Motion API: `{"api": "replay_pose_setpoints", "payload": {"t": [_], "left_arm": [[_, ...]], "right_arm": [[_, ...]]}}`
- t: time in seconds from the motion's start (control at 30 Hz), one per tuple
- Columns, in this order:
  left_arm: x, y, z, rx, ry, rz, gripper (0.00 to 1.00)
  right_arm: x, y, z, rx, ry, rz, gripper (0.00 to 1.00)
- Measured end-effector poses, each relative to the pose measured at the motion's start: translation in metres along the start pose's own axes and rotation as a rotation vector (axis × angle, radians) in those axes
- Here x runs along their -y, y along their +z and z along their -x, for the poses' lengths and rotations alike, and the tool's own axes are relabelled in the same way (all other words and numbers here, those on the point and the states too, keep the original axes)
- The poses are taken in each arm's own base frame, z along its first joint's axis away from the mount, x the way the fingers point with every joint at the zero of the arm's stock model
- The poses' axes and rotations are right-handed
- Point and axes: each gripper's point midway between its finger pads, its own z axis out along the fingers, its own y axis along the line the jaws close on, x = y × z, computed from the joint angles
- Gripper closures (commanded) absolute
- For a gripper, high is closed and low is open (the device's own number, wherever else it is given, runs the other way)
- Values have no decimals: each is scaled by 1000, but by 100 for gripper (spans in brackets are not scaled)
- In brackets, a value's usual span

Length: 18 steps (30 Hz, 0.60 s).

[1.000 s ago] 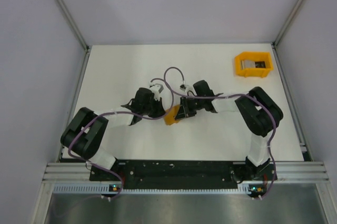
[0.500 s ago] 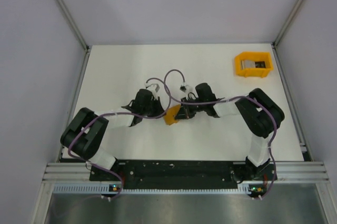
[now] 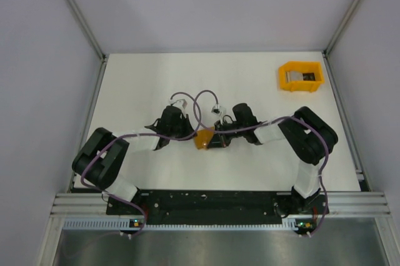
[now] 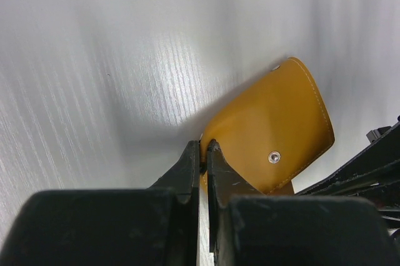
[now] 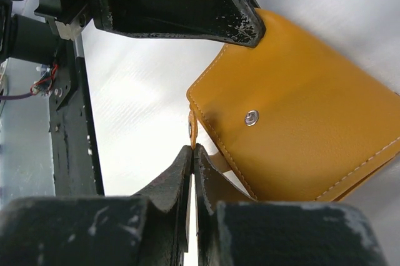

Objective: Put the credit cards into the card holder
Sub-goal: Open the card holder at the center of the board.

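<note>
The card holder (image 3: pixel 202 139), a small orange wallet with a metal snap, is held just above the white table between both arms. My left gripper (image 4: pixel 203 148) is shut on the wallet's (image 4: pixel 270 130) near corner edge. My right gripper (image 5: pixel 192 148) is shut on the thin snap tab hanging from the wallet (image 5: pixel 300 135). In the top view the left gripper (image 3: pixel 191 133) and the right gripper (image 3: pixel 214 139) meet at the wallet from either side. A silvery grey card (image 3: pixel 304 77) lies in an orange bin at the back right.
The orange bin (image 3: pixel 284 76) stands near the table's back right corner. Walls and metal rails enclose the white table (image 3: pixel 156 85) on the left, right and back. The left gripper's black finger (image 5: pixel 181 4) fills the top of the right wrist view.
My right gripper has closed on the wallet's snap tab and shifted slightly left and nearer. The wallet has tilted a little. The left gripper keeps its hold.
</note>
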Motion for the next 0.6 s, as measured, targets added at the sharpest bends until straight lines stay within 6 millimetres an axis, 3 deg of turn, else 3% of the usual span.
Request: {"api": "replay_pose_setpoints", "payload": {"t": [0.13,0.17,0.2,0.23,0.27,0.33,0.43,0.6], "left_arm": [[0,0,0,0,-1,0,100],[0,0,0,0,-3,1,98],[0,0,-1,-2,-7,3,93],[-1,-1,-1,-3,-10,5,82],[-1,-2,-2,-1,-16,7,82],[-5,-6,-6,8,-32,17,81],[-12,-13,-8,31,-59,33,69],[-14,-23,-11,51,-87,33,57]], "right_arm": [[-1,-3,2,6,-11,-11,93],[-2,-5,2,11,-16,-19,82],[-3,-8,3,18,-22,-34,77],[-4,-12,3,27,-24,-47,80],[-4,-20,3,39,-26,-67,84],[-5,-34,3,60,-21,-91,75],[1,-56,3,85,0,-144,73],[14,-66,4,103,71,-225,67]]}}
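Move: The card holder lies between the hands. Its left edge is still pinched by the left fingers, so its middle is about 4 cm to the left hand's right, level with it in reach and some 1 cm lower. From the right hand that middle is roughly 3 cm ahead and 3 cm left. The already unsnapped strap is in the right fingertips, about 3 cm back and 6 cm right of the left hand. Rightwards and slightly up, the right hand backs about 6 cm away from the card holder, opening its fingers to let the strap go and turning some 15 degrees clockwise. The left fingers also open, loosening from the holder's left edge, as that hand eases about 3 cm back and left at nearly the same height; whether a left fingertip still touches the corner can't be made out. ##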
